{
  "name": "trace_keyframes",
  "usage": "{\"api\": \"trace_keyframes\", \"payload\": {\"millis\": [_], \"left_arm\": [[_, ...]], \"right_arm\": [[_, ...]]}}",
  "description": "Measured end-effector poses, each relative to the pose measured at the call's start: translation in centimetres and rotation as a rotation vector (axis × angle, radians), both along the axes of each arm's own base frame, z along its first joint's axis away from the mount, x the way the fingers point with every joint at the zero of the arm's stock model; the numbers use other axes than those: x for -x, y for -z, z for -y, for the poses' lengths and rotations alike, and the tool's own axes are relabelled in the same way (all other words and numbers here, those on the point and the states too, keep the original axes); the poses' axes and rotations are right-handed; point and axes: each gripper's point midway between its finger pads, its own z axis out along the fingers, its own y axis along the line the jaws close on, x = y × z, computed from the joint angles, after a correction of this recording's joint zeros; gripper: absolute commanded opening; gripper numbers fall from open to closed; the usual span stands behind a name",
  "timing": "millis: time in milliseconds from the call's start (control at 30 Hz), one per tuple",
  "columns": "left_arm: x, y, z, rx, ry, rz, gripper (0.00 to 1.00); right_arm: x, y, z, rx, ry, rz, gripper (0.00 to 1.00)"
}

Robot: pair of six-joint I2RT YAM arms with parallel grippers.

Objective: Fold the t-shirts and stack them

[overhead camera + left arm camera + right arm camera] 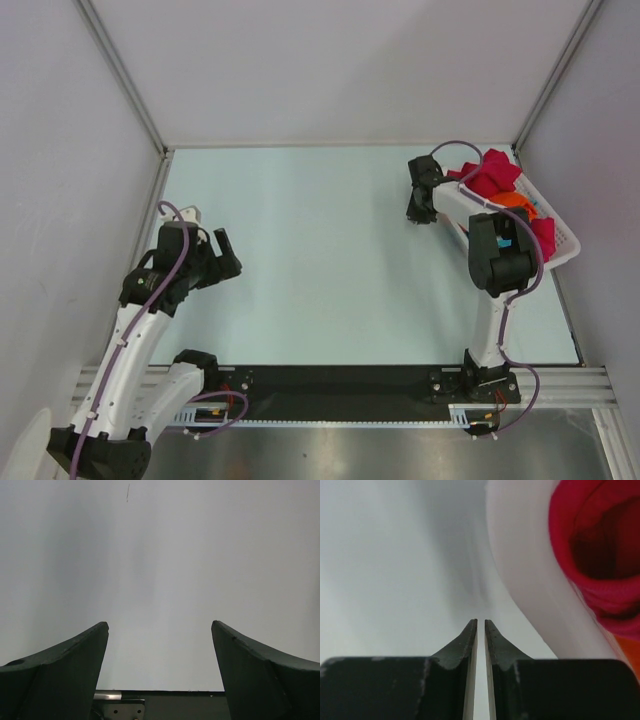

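Observation:
The t-shirts lie bunched in a white slatted basket (565,250) at the back right. A crimson red one (492,175) spills over its far end, an orange one (515,200) sits beneath, and a sliver of teal (531,211) shows beside it. My right gripper (420,212) hangs just left of the basket; its jaws stand a narrow slit apart with nothing between them (481,622). The basket rim (530,570), red cloth (600,545) and orange cloth (630,652) fill the right of that wrist view. My left gripper (228,255) is wide open and empty (160,627) over bare table at the left.
Grey walls close in the pale table (320,260) on three sides, with metal posts in the back corners. A black strip (340,380) with both arm bases runs along the near edge. The right arm's elbow (500,255) overlaps the basket's near end.

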Motion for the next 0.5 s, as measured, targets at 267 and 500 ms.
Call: {"api": "trace_keyframes", "payload": {"millis": [267,500], "left_arm": [[-0.2,-0.1,-0.2,-0.02,0.007,-0.006,0.89],[-0.4,-0.5,-0.1,-0.022,0.01,-0.004,0.9]], "right_arm": [[-2.8,0.6,7.7,0.061,0.183,0.004,0.17],[-3.5,0.9,11.8,0.101,0.27,-0.02,0.18]]}}
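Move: The bin's middle lies about 24 cm to the right of the right hand, level with it, and 2 cm above its low, nearly closed fingers. Inside, the far red shirt is some 19 cm right and 11 cm ahead; the orange shirt about 25 cm right and 3 cm ahead. From the left hand, the bin is roughly 71 cm right, 23 cm ahead and 13 cm below. The right hand keeps pushing the bin's left side about 12 cm rightward, slightly forward, turning some 15 degrees clockwise. ##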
